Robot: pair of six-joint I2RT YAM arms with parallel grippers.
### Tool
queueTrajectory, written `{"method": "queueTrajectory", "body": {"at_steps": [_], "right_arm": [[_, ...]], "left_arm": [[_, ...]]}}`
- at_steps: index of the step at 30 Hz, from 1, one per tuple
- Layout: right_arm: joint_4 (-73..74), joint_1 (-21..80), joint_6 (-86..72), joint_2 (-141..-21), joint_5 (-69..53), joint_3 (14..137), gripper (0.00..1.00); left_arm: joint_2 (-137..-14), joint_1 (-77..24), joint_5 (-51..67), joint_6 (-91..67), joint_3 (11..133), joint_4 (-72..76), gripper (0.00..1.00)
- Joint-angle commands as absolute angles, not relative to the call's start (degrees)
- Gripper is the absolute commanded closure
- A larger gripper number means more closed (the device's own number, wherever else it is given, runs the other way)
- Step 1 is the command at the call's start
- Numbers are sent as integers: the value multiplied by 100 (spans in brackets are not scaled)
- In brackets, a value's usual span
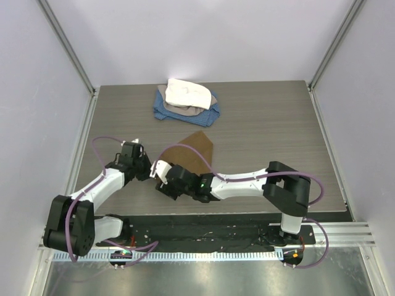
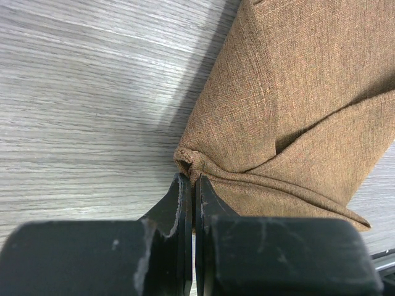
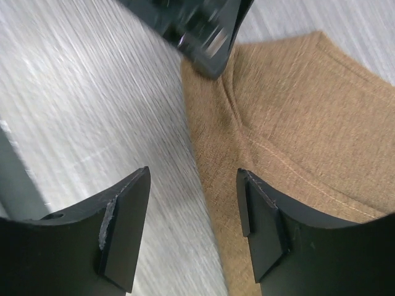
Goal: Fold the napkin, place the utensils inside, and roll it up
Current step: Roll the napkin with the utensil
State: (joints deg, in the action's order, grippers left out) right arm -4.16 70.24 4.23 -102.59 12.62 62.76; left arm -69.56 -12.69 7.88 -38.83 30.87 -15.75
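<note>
The tan-brown napkin (image 1: 196, 150) lies folded on the wooden table, its near-left corner under the two grippers. In the left wrist view the napkin (image 2: 290, 111) fills the right side, and my left gripper (image 2: 193, 177) is shut with its tips pinching a bunched corner of the cloth. My left gripper (image 1: 148, 169) sits at the napkin's left edge. My right gripper (image 1: 160, 180) is just beside it. In the right wrist view my right gripper (image 3: 194, 182) stands open, straddling the napkin's (image 3: 296, 123) edge just above the cloth. The utensils are out of view.
A pile of cloths, white (image 1: 185, 92) on top of blue (image 1: 168, 113), lies at the back of the table (image 1: 271, 129). Grey walls close in the left, right and far sides. The left gripper's body (image 3: 197, 28) hangs close ahead of the right gripper.
</note>
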Motion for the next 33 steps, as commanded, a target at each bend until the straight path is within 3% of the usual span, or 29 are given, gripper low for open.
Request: {"method": "queueTrajectory", "body": {"at_steps": [1,20,23,30,33], "right_arm": [[-949,7163,887,-10538,1793,6442,36],[-1160,7251,1503,-11452,2830,6557,42],[-1099,7251,1573,-11540,2725,6557,47],[-441,7251,1784,-11680,2163,6688,72],[-90,7251,1819,-11733,1943,6864,82]], "left_arm": [[-6996,-1204,949,-3920,3313,-1652,100],[-7084,-1169,879,-3850,3305,-1591,100],[-7075,-1178,923,-3850,3313,-1565,100],[-7093,-1178,1002,-3841,3270,-1424,100],[-7128,-1178,976,-3850,3296,-1389,90]]}}
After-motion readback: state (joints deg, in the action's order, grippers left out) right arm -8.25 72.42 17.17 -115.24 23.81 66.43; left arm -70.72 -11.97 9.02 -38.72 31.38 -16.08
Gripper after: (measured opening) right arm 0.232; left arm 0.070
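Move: Just 2 cm ahead of the right fingers and some 6 cm below them lies the napkin's near edge, straight ahead. The left fingers, pinching the napkin's near-left end, are roughly 5 cm ahead and 5 cm left of the right hand, also 6 cm lower. The napkin's flat middle is about 10 cm ahead and 8 cm right; the cloth stack stands 30 cm ahead, 9 cm right. From the left hand, that near edge is about 3 cm back, 5 cm right. Sinking about 5 cm onto the napkin's near edge beside the left gripper, the right hand then slides about 3 cm forward with its fingers astride the cloth, swinging them some 20 degrees to point more forward and less left. Its fingers close from well open to pinch the edge, still narrowing at the last. The left hand stays put, keeping its pinch on the near-left end. ##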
